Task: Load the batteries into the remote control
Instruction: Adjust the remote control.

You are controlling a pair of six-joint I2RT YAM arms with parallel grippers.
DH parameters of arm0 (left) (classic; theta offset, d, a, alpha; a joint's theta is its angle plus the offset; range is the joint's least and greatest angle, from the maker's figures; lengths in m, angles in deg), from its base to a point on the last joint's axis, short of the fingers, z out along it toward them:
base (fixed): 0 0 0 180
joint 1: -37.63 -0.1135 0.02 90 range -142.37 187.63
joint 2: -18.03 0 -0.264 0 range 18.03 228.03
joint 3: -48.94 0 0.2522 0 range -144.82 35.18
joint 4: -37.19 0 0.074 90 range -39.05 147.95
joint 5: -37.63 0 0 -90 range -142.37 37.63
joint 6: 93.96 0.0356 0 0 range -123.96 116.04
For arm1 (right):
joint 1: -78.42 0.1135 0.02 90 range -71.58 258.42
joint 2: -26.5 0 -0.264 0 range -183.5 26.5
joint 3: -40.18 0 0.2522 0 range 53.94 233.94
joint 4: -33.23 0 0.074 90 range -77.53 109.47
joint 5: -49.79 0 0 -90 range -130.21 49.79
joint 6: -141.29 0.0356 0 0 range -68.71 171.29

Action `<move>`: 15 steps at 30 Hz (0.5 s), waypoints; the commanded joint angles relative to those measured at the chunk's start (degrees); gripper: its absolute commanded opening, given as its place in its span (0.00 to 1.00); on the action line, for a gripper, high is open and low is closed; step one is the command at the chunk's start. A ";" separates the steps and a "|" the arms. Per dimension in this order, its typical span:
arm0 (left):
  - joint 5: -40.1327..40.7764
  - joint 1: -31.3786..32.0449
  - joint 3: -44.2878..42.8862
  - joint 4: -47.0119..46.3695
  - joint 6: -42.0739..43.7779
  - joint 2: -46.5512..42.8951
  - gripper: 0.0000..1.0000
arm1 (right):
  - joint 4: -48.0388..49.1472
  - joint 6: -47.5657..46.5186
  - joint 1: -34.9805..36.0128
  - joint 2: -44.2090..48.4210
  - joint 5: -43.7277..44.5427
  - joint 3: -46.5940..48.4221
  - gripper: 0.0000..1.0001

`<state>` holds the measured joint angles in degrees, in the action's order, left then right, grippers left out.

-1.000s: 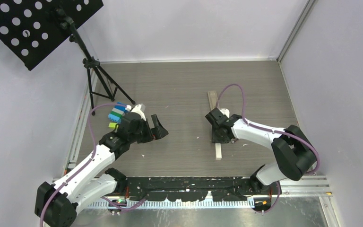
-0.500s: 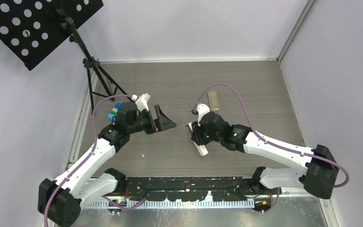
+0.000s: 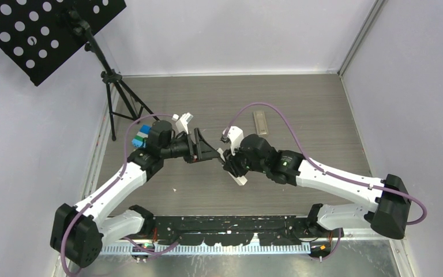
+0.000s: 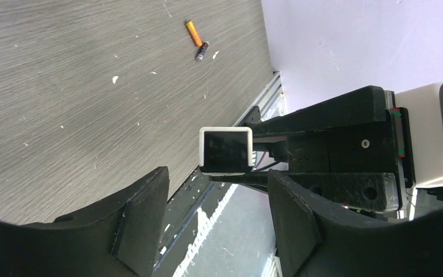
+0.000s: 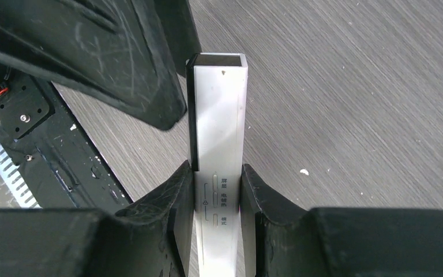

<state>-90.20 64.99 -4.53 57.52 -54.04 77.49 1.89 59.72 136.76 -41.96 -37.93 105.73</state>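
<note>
My right gripper (image 5: 218, 173) is shut on a long white remote control (image 5: 219, 121), held off the table at mid-length, printed, buttonless side toward its camera. In the top view the right gripper (image 3: 231, 163) and the remote (image 3: 240, 179) sit at the table's middle. My left gripper (image 3: 207, 153) faces them from the left. It (image 4: 216, 222) is open with nothing between its fingers (image 4: 144, 219); the remote's dark end (image 4: 225, 150) shows just beyond the tips. One left finger (image 5: 121, 63) lies beside the remote's tip. An orange battery (image 4: 193, 33) and a dark battery (image 4: 201, 51) lie on the table.
A small beige plate lies flat behind the right arm. Stacked coloured blocks (image 3: 141, 137) sit by the left arm's wrist. A music stand's tripod (image 3: 121, 95) stands at the back left. Walls close the table on three sides.
The right arm lifted the remote off the table and carried it left to the middle. The left arm swung right to meet it, and its jaws narrowed.
</note>
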 commanded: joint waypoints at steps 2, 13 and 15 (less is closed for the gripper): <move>-4.75 -0.20 1.27 -10.15 -6.00 2.21 0.62 | 2.05 -2.63 0.66 -2.45 0.35 4.48 0.07; -6.86 -0.20 4.21 -17.41 -10.84 6.60 0.38 | 4.69 -1.30 0.98 -3.52 2.10 4.40 0.07; -7.71 -0.20 4.33 -18.28 -11.36 7.13 0.31 | 4.64 -1.31 0.98 -3.69 1.81 4.44 0.07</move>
<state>-94.57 64.90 -0.26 44.73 -63.40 84.13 2.26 58.50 137.44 -46.29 -36.62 107.82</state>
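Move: My right hand already grips the remote control near its middle, almost at its hand point. From my left hand, that middle lies about 5 cm to the right, 4 cm back and 2 cm below; the free end is just off my left fingertips. From the right hand, the face-down remote lies on the table some 17 cm ahead, 13 cm right and 16 cm below, and the loose batteries about 23 cm right, 1 cm back and 17 cm below. I close my left fingers around the free end of the remote control, from about two-thirds open to a little over a third, as the left hand eases some 2 cm right and down, its wrist rolling about 10 degrees. My right hand keeps its grip and brings the remote about 1 cm left, towards the left fingers, and 1 cm down. ##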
